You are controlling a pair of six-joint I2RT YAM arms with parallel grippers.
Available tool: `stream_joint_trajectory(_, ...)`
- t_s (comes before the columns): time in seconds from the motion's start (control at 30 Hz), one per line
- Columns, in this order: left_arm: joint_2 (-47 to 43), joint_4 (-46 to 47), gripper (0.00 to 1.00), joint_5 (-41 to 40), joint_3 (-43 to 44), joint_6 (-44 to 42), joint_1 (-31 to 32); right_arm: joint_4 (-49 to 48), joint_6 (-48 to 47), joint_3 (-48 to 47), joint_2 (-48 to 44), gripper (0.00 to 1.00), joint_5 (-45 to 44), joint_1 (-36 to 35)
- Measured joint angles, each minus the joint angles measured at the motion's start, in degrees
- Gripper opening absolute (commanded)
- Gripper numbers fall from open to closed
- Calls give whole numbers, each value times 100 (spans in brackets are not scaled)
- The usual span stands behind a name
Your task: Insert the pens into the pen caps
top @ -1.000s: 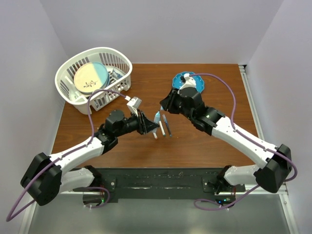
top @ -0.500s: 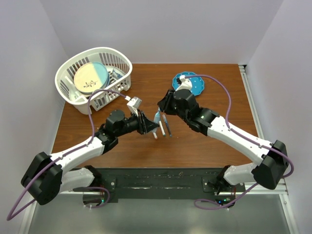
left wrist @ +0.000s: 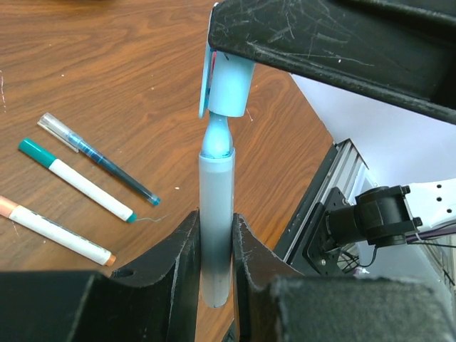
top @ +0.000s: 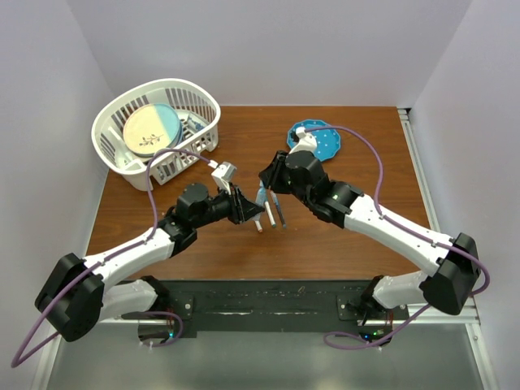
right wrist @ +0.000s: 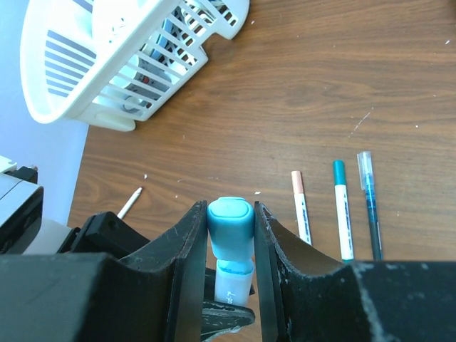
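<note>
A thick light blue pen (left wrist: 215,214) stands upright in my left gripper (left wrist: 215,231), which is shut on its barrel. My right gripper (right wrist: 229,217) is shut on the matching light blue cap (right wrist: 229,226). The cap (left wrist: 229,85) sits over the pen's tip, with the narrow neck still showing below it. In the top view, the left gripper (top: 250,210) and right gripper (top: 265,180) meet above mid-table. Three thin pens lie on the wood: salmon-ended (right wrist: 301,206), teal-ended (right wrist: 343,210) and dark blue (right wrist: 370,206). No loose caps show.
A white slatted basket (top: 122,106) holding a round plate (top: 150,128) stands at the back left. A blue dish (top: 323,140) lies at the back, behind the right arm. A small white stick (right wrist: 130,202) lies on the table left of the grippers.
My right gripper has moved left and down with the cap, bringing it onto the pen's tip. The left arm and the loose pens have stayed put.
</note>
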State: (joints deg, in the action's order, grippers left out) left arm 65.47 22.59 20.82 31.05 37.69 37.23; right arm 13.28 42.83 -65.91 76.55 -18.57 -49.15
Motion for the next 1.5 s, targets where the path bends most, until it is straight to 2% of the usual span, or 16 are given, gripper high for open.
stream_joint_trajectory(0.47,-94,-162,0,-35,-2,-245,13,22,52,195,-22,0,-181,-136)
stream_joint_trajectory(0.7,-197,-131,0,-109,-37,-350,22,-160,181,293,-87,0,2,-157)
stream_joint_trajectory(1.13,-109,-308,0,-70,-162,-776,118,-328,522,758,-164,0,-166,-525)
stream_joint_trajectory(1.5,33,-627,0,321,-227,-909,11,-584,557,1014,35,0,-1082,-1263)
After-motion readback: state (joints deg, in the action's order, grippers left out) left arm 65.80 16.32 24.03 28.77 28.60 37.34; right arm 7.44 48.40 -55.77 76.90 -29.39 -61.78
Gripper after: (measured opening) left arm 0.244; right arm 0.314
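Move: The cap in the right hand hangs just over the upright pen's nib, roughly 6 cm ahead, 2 cm right and 6 cm above the left hand. From the right hand, the pen's middle is about 5 cm back, 2 cm left and 5 cm below. Some 22 cm below the right hand lie the teal pen, 3 cm ahead and 3 cm right, and the clear-capped pen, 4 cm ahead and 6 cm right. Both hands sink and draw back, right about 8 cm, left 5, as the right slides cap over nib. ##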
